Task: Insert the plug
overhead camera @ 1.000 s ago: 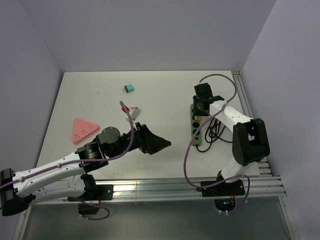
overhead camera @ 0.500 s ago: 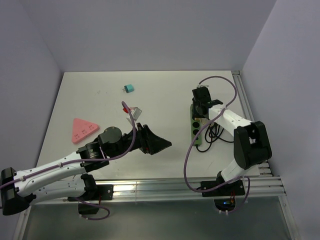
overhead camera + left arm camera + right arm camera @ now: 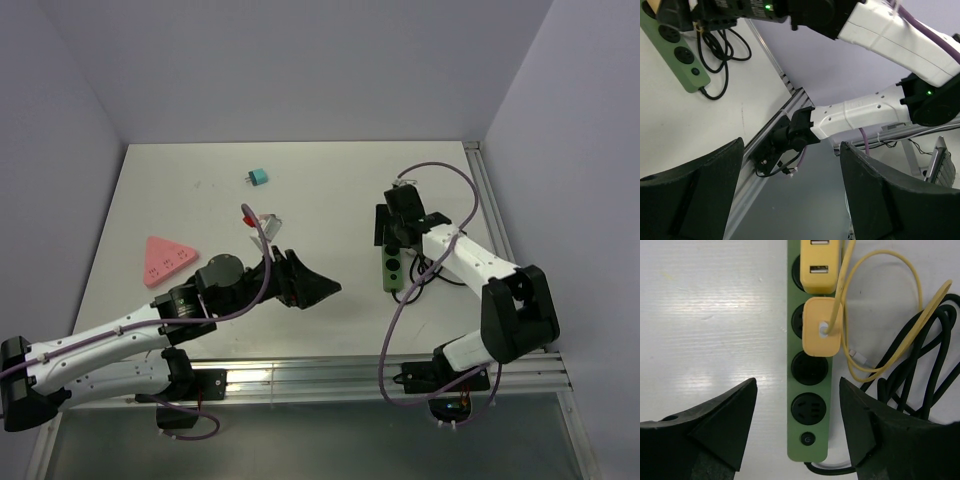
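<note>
The plug (image 3: 823,332) is yellow, with a thin yellow cable (image 3: 890,315). It sits in the second socket of the green power strip (image 3: 809,405), below a yellow USB adapter (image 3: 819,265). My right gripper (image 3: 797,385) hangs open above the strip, its fingers on either side and touching nothing. In the top view the right gripper (image 3: 392,228) covers the far end of the power strip (image 3: 390,272) and hides the plug. My left gripper (image 3: 315,288) is open and empty above the table's middle, pointing right.
A coiled black cord (image 3: 430,268) lies right of the strip. A pink triangular socket block (image 3: 165,259) sits at the left, a teal plug (image 3: 259,178) at the back and a grey adapter (image 3: 266,220) near the middle. A metal rail (image 3: 500,240) runs along the right edge.
My right gripper has opened, let go of the yellow plug and drawn back along the strip toward the near side. The left arm has barely moved.
</note>
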`<state>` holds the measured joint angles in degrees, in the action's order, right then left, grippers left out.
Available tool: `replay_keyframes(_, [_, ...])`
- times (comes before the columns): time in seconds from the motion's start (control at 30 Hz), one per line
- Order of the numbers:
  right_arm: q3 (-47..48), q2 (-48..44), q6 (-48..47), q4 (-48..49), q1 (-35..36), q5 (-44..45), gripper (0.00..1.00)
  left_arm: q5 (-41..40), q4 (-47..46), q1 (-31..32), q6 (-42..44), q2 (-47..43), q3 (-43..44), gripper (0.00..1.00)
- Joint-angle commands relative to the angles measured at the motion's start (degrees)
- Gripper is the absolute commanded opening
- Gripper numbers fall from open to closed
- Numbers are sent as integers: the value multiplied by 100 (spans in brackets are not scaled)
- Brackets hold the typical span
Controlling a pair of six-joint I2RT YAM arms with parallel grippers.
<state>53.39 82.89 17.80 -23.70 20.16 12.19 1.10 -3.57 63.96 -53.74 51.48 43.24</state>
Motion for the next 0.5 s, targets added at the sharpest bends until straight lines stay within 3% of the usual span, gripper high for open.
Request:
replay_keyframes(0.0, [58,-501,162,33,145,-67,75,-303,94,28,205,-182,149,83])
replay_keyframes(0.17, [-170,-1238,329,-55,348,-146,75,-847,531,20,390,-279,114,84])
replay_keyframes(0.47, [-1171,-2995,531,690,470,-603,94,-2720,2308,-234,1014,-122,597,86])
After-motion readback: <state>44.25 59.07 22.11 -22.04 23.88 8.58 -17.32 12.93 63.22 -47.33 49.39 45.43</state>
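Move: The left hand, holding nothing, has the brown plug some 32 cm ahead, 16 cm to its left and 27 cm below; the teal plug lies about 15 cm beyond the brown plug and 3 cm farther left. From the right hand, the corded yellow plug it has already released sits in the strip about 4 cm ahead, 2 cm right and 3 cm down, the USB block 5 cm farther out; the brown plug is roughly 11 cm ahead, 31 cm left and 6 cm below. Lift the open right gripper clear of the corded plug, about 7 cm up and some 4 cm back with a slight drift left, spreading the fingers wider and tilting them up about 15 degrees. Meanwhile bring the open left gripper left, forward and down towards the brown plug, gathering speed over about 8 cm, rolling its left side up and turning counter-clockwise. ##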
